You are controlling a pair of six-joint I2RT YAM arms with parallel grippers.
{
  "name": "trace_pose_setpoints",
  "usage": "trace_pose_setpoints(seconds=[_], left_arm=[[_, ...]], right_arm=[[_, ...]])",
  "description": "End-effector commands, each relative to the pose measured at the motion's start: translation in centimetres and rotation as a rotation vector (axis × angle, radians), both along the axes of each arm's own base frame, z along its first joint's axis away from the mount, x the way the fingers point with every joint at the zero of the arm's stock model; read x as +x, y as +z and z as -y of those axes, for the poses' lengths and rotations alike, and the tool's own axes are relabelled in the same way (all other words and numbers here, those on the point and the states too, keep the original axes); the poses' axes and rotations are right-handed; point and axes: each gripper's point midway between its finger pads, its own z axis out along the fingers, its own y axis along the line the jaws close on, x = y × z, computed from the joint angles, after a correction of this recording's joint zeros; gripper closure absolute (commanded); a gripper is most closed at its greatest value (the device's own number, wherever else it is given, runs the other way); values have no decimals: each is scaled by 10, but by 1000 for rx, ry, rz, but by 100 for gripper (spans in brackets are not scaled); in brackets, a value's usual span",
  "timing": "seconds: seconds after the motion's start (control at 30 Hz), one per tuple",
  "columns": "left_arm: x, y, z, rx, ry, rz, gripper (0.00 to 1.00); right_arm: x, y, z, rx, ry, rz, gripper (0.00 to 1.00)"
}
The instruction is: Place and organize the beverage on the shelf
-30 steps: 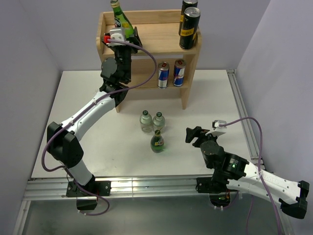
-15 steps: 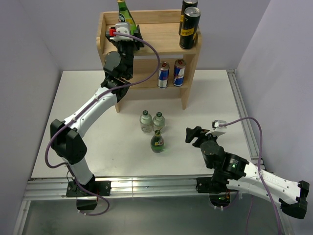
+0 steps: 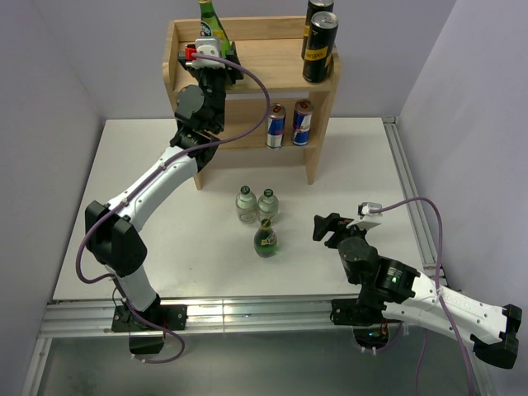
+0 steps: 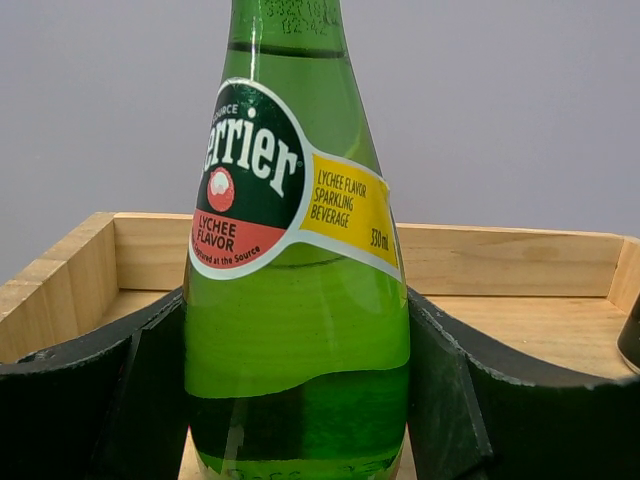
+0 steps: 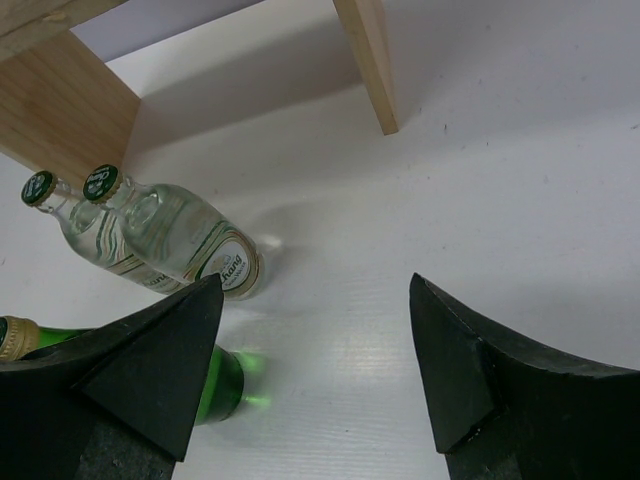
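Observation:
The light-wood shelf stands at the back of the table. My left gripper reaches over the left of its top tier and is shut on a green Perrier bottle. In the left wrist view the bottle is upright, with a black finger pressed against each side of it and the shelf rim behind. Its base is hidden. My right gripper hovers low at the front right, open and holding nothing.
Two black cans stand on the top tier at the right, and two Red Bull cans on the lower tier. Two clear bottles and a green bottle stand mid-table, left of my right gripper.
My left gripper has carried the green bottle a little to the right and further over the top tier, then held still. The right arm has not moved.

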Motion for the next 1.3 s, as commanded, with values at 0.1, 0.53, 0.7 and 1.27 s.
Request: trace_pose_setpoints(seconds=[0.1,0.53,0.7,1.27], left_arm=[[41,-157,9,202,64,-396,33],[41,-171,15,217,51,-420,18],[41,-172,13,213,60,-421,18],[13,-136,-5,159,69,-378,1]], right_arm=[[2,1,1,15,-18,16,18],[1,2,3,18,-21,19,18],[1,2,2,20,-18,19,18],[1,2,2,20,-20,18,18]])
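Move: The left hand holds the green bottle over the left part of the shelf's top board; the spot for it is almost straight below, about 7 cm down, 1 cm ahead and 1 cm right. The shelf's left wall stands some 10 cm left and 4 cm ahead. The front black can is roughly 26 cm right and 2 cm ahead, the rear black can about 8 cm beyond that one. From the idle right hand the spot lies some 28 cm ahead, 29 cm left and 25 cm higher. Lets go of the green bottle on the top board: as the left fingers slacken, the hand dips about 3 cm down along the bottle's body, edging a centimetre forward and right, and pauses. The fingers then spread fully on either side of the bottle, and the hand eases back towards the shelf's front edge by about a centimetre. ##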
